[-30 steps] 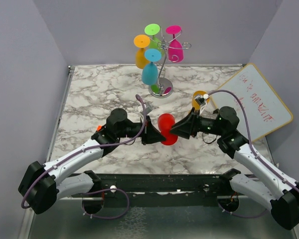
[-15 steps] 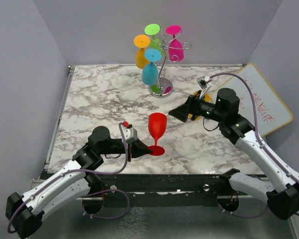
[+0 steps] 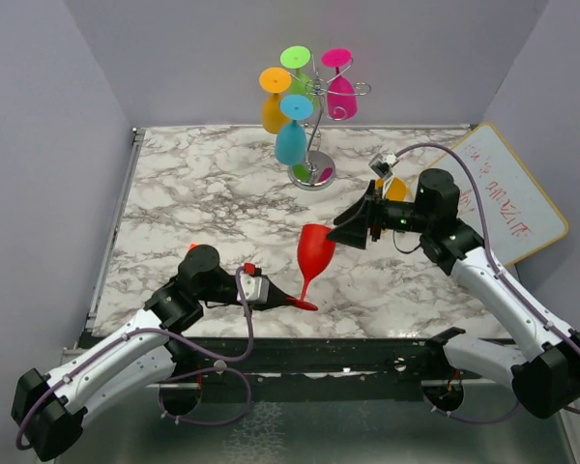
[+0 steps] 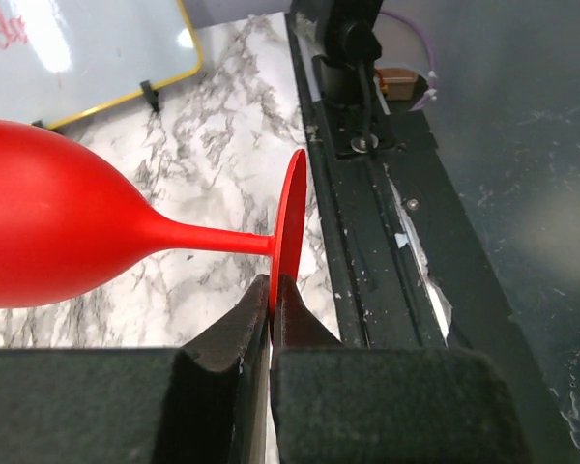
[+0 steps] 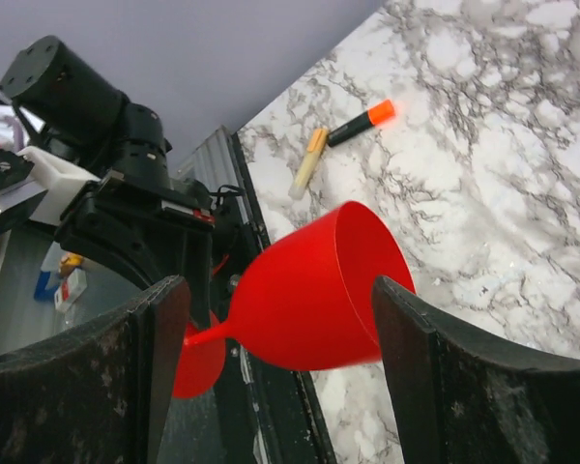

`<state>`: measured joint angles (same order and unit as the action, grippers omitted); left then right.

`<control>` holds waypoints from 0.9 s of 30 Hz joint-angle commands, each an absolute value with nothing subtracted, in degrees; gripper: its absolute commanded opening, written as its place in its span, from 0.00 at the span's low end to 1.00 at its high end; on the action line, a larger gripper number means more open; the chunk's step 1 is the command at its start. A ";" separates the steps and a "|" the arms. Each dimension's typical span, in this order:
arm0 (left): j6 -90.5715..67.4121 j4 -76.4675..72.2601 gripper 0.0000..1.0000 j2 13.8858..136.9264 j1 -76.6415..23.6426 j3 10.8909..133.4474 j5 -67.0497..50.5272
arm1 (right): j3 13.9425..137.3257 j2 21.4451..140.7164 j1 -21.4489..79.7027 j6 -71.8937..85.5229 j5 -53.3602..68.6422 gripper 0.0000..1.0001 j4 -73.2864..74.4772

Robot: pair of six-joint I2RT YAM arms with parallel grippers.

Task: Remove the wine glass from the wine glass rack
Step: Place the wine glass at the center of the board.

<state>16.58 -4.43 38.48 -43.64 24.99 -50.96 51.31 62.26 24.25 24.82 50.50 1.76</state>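
The red wine glass [image 3: 314, 253] leans to the right over the marble table's front edge. My left gripper [image 3: 271, 298] is shut on the rim of its round foot [image 4: 292, 232], as the left wrist view [image 4: 271, 285] shows. My right gripper [image 3: 343, 232] stands open beside the bowl. In the right wrist view the bowl [image 5: 319, 290] lies between its wide-spread fingers [image 5: 280, 290], and I cannot tell whether they touch it. The silver wine glass rack [image 3: 314, 145] stands at the back centre, well apart from both arms.
Orange [image 3: 274, 101], green [image 3: 298, 63], pink [image 3: 340, 92] and blue [image 3: 292, 135] glasses hang on the rack. A whiteboard [image 3: 503, 193] lies at the right. An orange glass [image 3: 394, 188] shows behind the right arm. Two markers [image 5: 362, 123] lie near the left edge.
The right gripper let go of the glass, opened and backed off, then came back to the bowl. The left arm drew back and lowered the glass; it now tilts to the right.
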 commanded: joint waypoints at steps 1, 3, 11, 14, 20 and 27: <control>21.81 -4.62 0.00 39.62 -43.94 29.72 -60.38 | 53.69 61.84 23.82 19.94 57.62 0.81 2.85; 22.39 -4.35 0.00 39.86 -43.95 30.78 -61.24 | 53.84 63.20 23.82 21.52 62.14 0.81 0.79; 24.12 -3.83 0.00 42.62 -44.03 30.70 -64.52 | 48.77 68.34 23.82 42.48 73.92 0.72 -25.06; 24.17 -3.63 0.00 42.40 -44.10 30.61 -63.51 | 48.39 68.62 23.82 45.77 74.39 0.67 -25.70; 26.76 -0.72 0.00 43.48 -44.21 31.92 -62.45 | 47.64 66.88 23.82 47.15 76.91 0.59 -26.47; 30.49 4.66 0.00 44.11 -44.30 33.40 -62.44 | 48.74 65.83 23.82 46.19 78.35 0.47 -24.40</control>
<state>27.09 -0.01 43.79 -44.01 31.55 -61.28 48.45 67.05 23.88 45.65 75.02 -23.53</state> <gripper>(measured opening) 0.013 0.505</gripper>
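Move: The left fingers already pinch the edge of the red wine glass's foot; the glass lies nearly level, mouth forward, its middle about 9 cm ahead of the left hand and 4 cm to its right. From the open right hand that middle is about 7 cm back and 5 cm left, near the same height. The standing yellow wine glass is roughly 12 cm ahead of the right hand, 11 cm right and 16 cm lower; the rack's foot is some 26 cm ahead and 4 cm left. Back towards its base and a little up, about 6 cm in all, the right hand comes in on the red glass's mouth, turning some 25 degrees, mostly counter-clockwise, and narrowing its wide-open fingers partway so that they straddle the rim. The left hand keeps its pinch on the glass's foot, drawing back and up a couple of centimetres and turning slightly clockwise, which swings the mouth towards the right fingers. ##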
